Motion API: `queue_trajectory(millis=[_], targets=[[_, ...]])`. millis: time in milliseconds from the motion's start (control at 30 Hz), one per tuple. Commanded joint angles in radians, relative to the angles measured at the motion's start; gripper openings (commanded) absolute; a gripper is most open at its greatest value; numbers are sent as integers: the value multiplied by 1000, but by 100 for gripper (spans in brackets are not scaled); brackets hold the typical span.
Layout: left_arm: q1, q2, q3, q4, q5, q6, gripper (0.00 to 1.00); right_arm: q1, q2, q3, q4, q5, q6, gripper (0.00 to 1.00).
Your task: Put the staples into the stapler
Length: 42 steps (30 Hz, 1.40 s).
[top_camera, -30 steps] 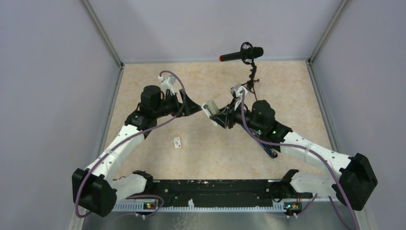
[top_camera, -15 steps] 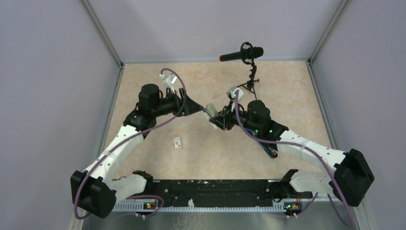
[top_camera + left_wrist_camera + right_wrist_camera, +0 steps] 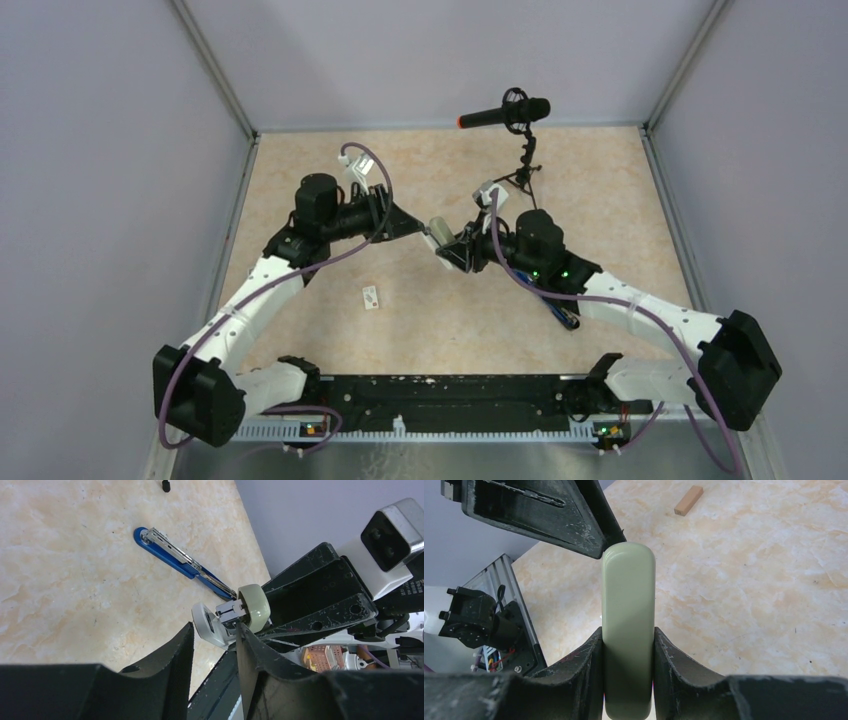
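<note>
My right gripper [image 3: 628, 636] is shut on the pale green stapler [image 3: 628, 625], which is held above the table [image 3: 330, 180] with its rounded end pointing at my left arm. From the left wrist I see the stapler [image 3: 254, 608] end-on and hinged apart: green top, silvery rail [image 3: 229, 613], grey base [image 3: 206, 625]. My left gripper [image 3: 214, 628] has its jaws partly apart, with the stapler's end between them. Its right fingertip [image 3: 241, 629] touches the stapler at the rail. A small white box of staples [image 3: 371, 297] lies on the table in front of the left arm.
A bright blue bar [image 3: 176, 560] lies on the table, partly under the right arm [image 3: 600, 290]. A brown wooden block [image 3: 688, 500] sits farther off. At the back, a microphone [image 3: 505, 112] stands on a small stand. Grey walls close in the table.
The right arm kept the stapler almost still, at the left gripper's tips. The left gripper's jaws have narrowed. The white box has not moved.
</note>
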Motion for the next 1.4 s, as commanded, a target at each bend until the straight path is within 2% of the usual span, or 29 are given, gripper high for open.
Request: queue_trajectory(millis=[0, 500, 567, 767, 867, 1067, 1167, 1267, 1367], targets=[[-2, 10, -22, 67, 15, -27, 41, 19, -8, 48, 72, -9, 4, 4], [-11, 76, -52, 113, 35, -110, 32, 24, 21, 63, 74, -11, -32, 4], [-11, 82, -55, 155, 33, -122, 27, 30, 30, 64, 81, -18, -37, 4], [-10, 86, -78, 223, 56, -170, 0, 39, 57, 72, 73, -21, -48, 9], [-11, 87, -83, 249, 78, -174, 0, 40, 67, 73, 73, -23, -47, 16], [-11, 85, -86, 260, 80, -174, 0, 39, 86, 97, 55, -8, -42, 43], [-11, 85, -70, 210, 54, -127, 0, 40, 97, 123, 40, 2, -45, 52], [-11, 85, -60, 178, 47, -93, 0, 40, 116, 151, 14, 8, -54, 55], [-11, 76, -56, 160, 35, -70, 0, 40, 129, 167, -5, 14, -59, 52]])
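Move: The green stapler, in the right hand's grip, has its middle about 1 cm ahead and 1 cm left of that hand. From the left hand it lies some 4 cm right, 2 cm back and 3 cm lower, its open front end facing the left fingers. On the table over 20 cm below, the opened blue stapler lies about 18 cm right and 3 cm ahead of the right hand; the white packet is 18 cm left and 2 cm back. The green stapler's white base is pinched near its front tip by the left fingers, which sink about 3.5 cm, tip down some 10 degrees and close from half open. The right hand, still gripping, sinks about 2 cm; then its fingers spread, letting go, and it goes up 2.5 cm and left nearly 2 cm, along the stapler towards the left hand. ##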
